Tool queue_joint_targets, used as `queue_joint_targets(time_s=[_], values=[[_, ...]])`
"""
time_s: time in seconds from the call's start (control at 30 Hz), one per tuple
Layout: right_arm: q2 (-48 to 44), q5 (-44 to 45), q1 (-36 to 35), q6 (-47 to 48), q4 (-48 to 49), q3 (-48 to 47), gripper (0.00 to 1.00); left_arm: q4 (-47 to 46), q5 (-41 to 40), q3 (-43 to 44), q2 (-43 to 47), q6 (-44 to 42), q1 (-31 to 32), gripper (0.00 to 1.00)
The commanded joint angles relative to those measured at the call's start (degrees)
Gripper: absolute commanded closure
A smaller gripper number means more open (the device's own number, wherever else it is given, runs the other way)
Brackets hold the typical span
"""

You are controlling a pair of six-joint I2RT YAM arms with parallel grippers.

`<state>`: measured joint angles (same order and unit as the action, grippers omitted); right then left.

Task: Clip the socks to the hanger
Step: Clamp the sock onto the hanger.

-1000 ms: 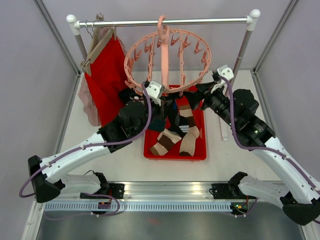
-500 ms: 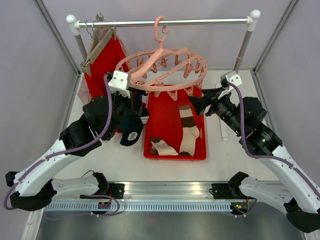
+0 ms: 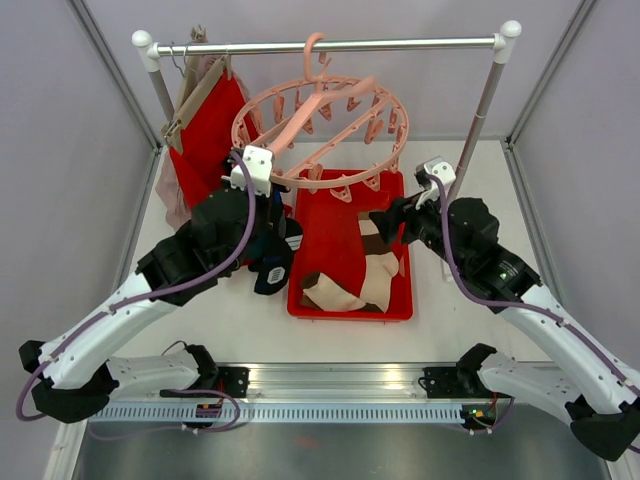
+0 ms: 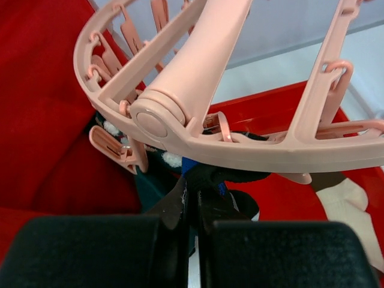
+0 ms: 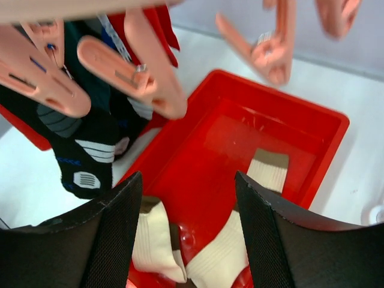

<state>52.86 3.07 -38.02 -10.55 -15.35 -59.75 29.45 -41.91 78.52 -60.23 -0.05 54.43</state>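
Note:
The pale-pink ring hanger [image 3: 330, 135] hangs tilted from the rail by its hook, clip pegs dangling. My left gripper [image 3: 275, 228] is just under its near-left rim, shut on dark socks [image 3: 272, 265], black with white markings and teal, which hang left of the tray. In the left wrist view the gripper [image 4: 193, 183] pinches black sock fabric [image 4: 225, 177] right beneath the hanger's ring [image 4: 252, 153]. My right gripper [image 3: 385, 225] stands open over the red tray [image 3: 350, 312]. In the right wrist view the gripper [image 5: 187, 180] holds nothing, with beige socks [image 5: 264, 174] below it.
A wooden hanger with a red cloth [image 3: 212, 140] hangs at the rail's left end [image 3: 160, 45]. The rail's right post [image 3: 485, 100] stands behind my right arm. Hanger pegs [image 5: 144, 66] dangle close above my right gripper.
My left gripper lifted the dark socks out of the tray, swung left, then came back a little under the ring. The hanger swung and tilted. My right gripper came down over the tray.

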Motion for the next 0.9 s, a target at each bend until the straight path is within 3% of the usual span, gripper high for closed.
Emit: queue_joint_targets(time_s=[0.0, 0.47, 0.7, 0.87], values=[[1.5, 1.7, 0.1, -1.6, -0.4, 2.4, 0.31, -3.4, 0.1, -2.5, -0.7, -0.6, -2.4, 0.98], [16.7, 7.5, 0.1, -5.3, 10.2, 9.8, 0.34, -7.9, 5.8, -6.3, -2.8, 5.0, -7.1, 0.95], [34.9, 16.3, 0.7, -6.9, 14.0, 3.9, 0.34, -10.3, 8.6, -5.9, -3.4, 6.5, -7.1, 0.97], [44.6, 14.2, 3.6, -8.8, 14.4, -2.0, 0.35, -10.6, 10.4, -5.4, -3.2, 7.1, -7.1, 0.97]])
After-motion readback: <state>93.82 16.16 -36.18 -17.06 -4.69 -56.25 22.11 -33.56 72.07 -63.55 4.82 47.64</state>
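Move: Below the right hand, in the red box, lies the striped sock it heads for: about 9 cm ahead, 2 cm to its right and 32 cm down. A second brown-and-white sock lies 8 cm nearer and 10 cm left of that one; the nearest hanger clips hang 10 cm ahead of the right hand, 5 cm left, 3 cm up. From the left hand the near rim is 3 cm ahead and 4 cm up, the striped sock 9 cm ahead, 15 cm right, 38 cm below. Dropping away from the hanger, the right hand sinks about 25 cm into the space over the red box, curving forward some 10 cm in the later part, its open fingers tipping downward towards the striped sock without closing. The left hand keeps its pinch on the dark sock under the near rim, easing some 4 cm down and 3 cm forward, then drifting slightly right. ##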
